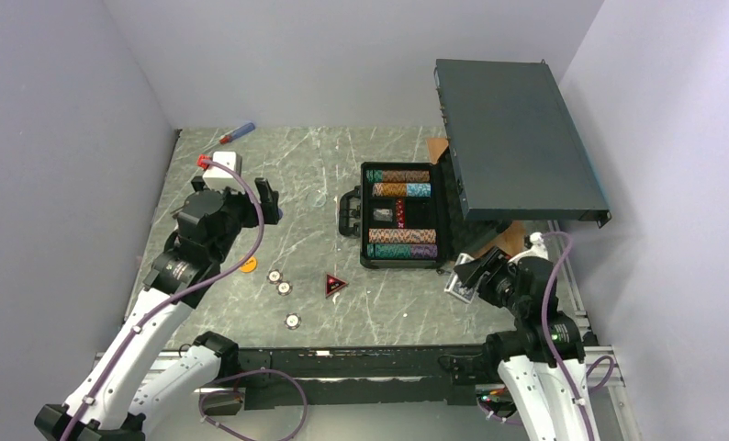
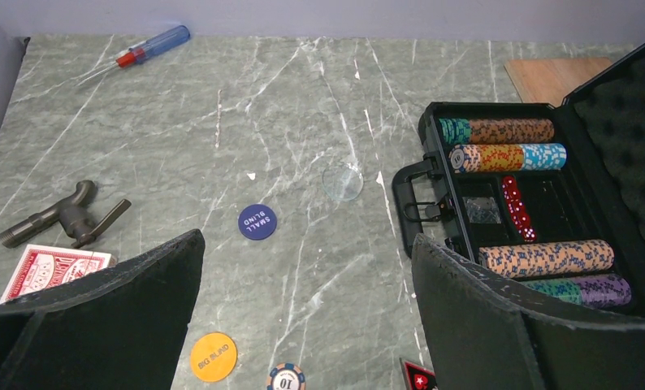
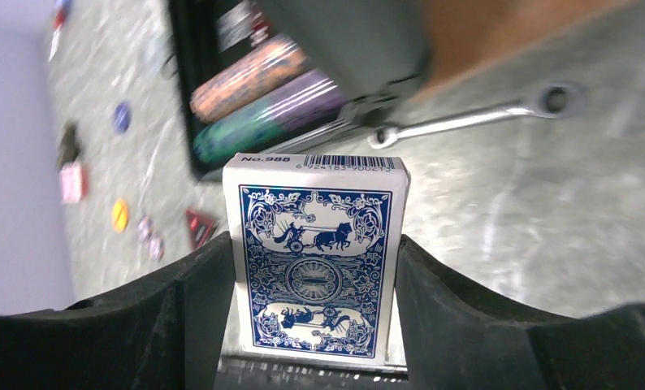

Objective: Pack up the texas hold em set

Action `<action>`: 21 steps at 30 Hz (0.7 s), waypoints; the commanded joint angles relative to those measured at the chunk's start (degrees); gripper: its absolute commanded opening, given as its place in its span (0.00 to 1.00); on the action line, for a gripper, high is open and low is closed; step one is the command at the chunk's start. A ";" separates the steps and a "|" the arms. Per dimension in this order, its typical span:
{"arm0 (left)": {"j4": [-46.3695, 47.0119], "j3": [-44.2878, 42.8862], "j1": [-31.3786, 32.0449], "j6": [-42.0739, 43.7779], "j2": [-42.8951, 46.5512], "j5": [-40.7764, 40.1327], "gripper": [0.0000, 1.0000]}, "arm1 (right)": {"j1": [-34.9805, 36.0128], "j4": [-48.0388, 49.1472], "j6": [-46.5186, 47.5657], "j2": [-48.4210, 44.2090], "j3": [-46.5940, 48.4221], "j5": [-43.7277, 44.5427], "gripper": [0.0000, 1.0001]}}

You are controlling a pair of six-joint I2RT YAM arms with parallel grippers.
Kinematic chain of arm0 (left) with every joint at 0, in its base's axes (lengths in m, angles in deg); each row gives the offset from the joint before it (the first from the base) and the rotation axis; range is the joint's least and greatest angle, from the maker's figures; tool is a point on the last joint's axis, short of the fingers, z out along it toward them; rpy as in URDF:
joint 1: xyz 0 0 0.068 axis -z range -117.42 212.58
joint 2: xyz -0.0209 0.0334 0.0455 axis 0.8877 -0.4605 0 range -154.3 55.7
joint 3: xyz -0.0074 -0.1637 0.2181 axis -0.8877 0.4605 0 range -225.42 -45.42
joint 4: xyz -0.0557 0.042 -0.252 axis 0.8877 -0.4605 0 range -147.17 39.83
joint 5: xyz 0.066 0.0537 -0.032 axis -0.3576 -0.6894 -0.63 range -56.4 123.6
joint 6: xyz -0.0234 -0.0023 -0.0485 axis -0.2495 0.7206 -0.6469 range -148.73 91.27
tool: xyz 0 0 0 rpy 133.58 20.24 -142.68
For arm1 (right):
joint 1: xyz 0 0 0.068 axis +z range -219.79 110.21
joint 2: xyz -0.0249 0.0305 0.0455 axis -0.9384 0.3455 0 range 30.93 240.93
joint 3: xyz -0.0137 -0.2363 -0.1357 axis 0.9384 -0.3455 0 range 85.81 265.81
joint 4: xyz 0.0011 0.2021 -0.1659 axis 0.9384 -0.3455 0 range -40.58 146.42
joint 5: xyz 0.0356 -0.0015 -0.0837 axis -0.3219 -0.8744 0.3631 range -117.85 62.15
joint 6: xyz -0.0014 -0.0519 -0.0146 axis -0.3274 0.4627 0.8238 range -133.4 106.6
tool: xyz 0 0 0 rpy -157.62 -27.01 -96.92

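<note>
The texas hold em set's dark case (image 1: 365,219) lies open, with rows of striped chips (image 2: 498,130) and red dice (image 2: 517,209) inside. My right gripper (image 3: 315,248) is shut on the blue card deck (image 3: 315,268), held just off the case's near right corner (image 1: 459,281). My left gripper (image 2: 307,309) hangs open over the table left of the case (image 1: 267,200), holding nothing. Under it lie a blue button (image 2: 257,221), an orange button (image 2: 214,356), a chip (image 2: 286,379) and a red triangular piece (image 1: 334,284). The red deck (image 2: 55,268) lies far left.
A large flat dark rack box (image 1: 517,138) leans over the case's lid on the right. A screwdriver (image 1: 237,132) lies at the back left, a dark metal tool (image 2: 63,215) beside the red deck, and a wrench (image 3: 474,118) right of the case. Two more chips (image 1: 285,288) (image 1: 292,321) lie near the front.
</note>
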 commanded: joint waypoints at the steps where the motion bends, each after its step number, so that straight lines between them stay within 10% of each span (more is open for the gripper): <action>1: 0.74 -2.63 0.12 0.07 -0.73 -0.47 0.99 | -0.02 9.52 9.27 -0.31 -1.71 -24.24 0.00; 11: 0.65 -2.66 0.03 -0.02 -2.13 -0.53 0.99 | 3.12 13.20 20.63 6.42 1.96 -45.36 0.00; 21: 0.21 -2.85 -0.49 -0.15 -3.22 -1.33 0.99 | 51.86 20.42 17.35 32.68 17.35 2.27 0.00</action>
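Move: The right hand already holds the blue card deck, roughly 14 cm above the table. The chip case's empty slot lies about 23 cm ahead of it, 11 cm left and 12 cm below. The case's green-purple chip row is 13 cm ahead and 16 left, the wrench about 7 ahead and level sideways, and the red triangle some 34 left and 4 ahead. From the left hand, the slot is about 11 cm ahead, 40 right and 26 below. Keep the blue deck pinched in the right gripper and swing it left and back, about 17 cm left and 8 cm towards the base, over the bare table towards the red triangle's side. Let it rise slightly, and turn the wrist some 65 degrees counter-clockwise until the fingers point mainly left. ##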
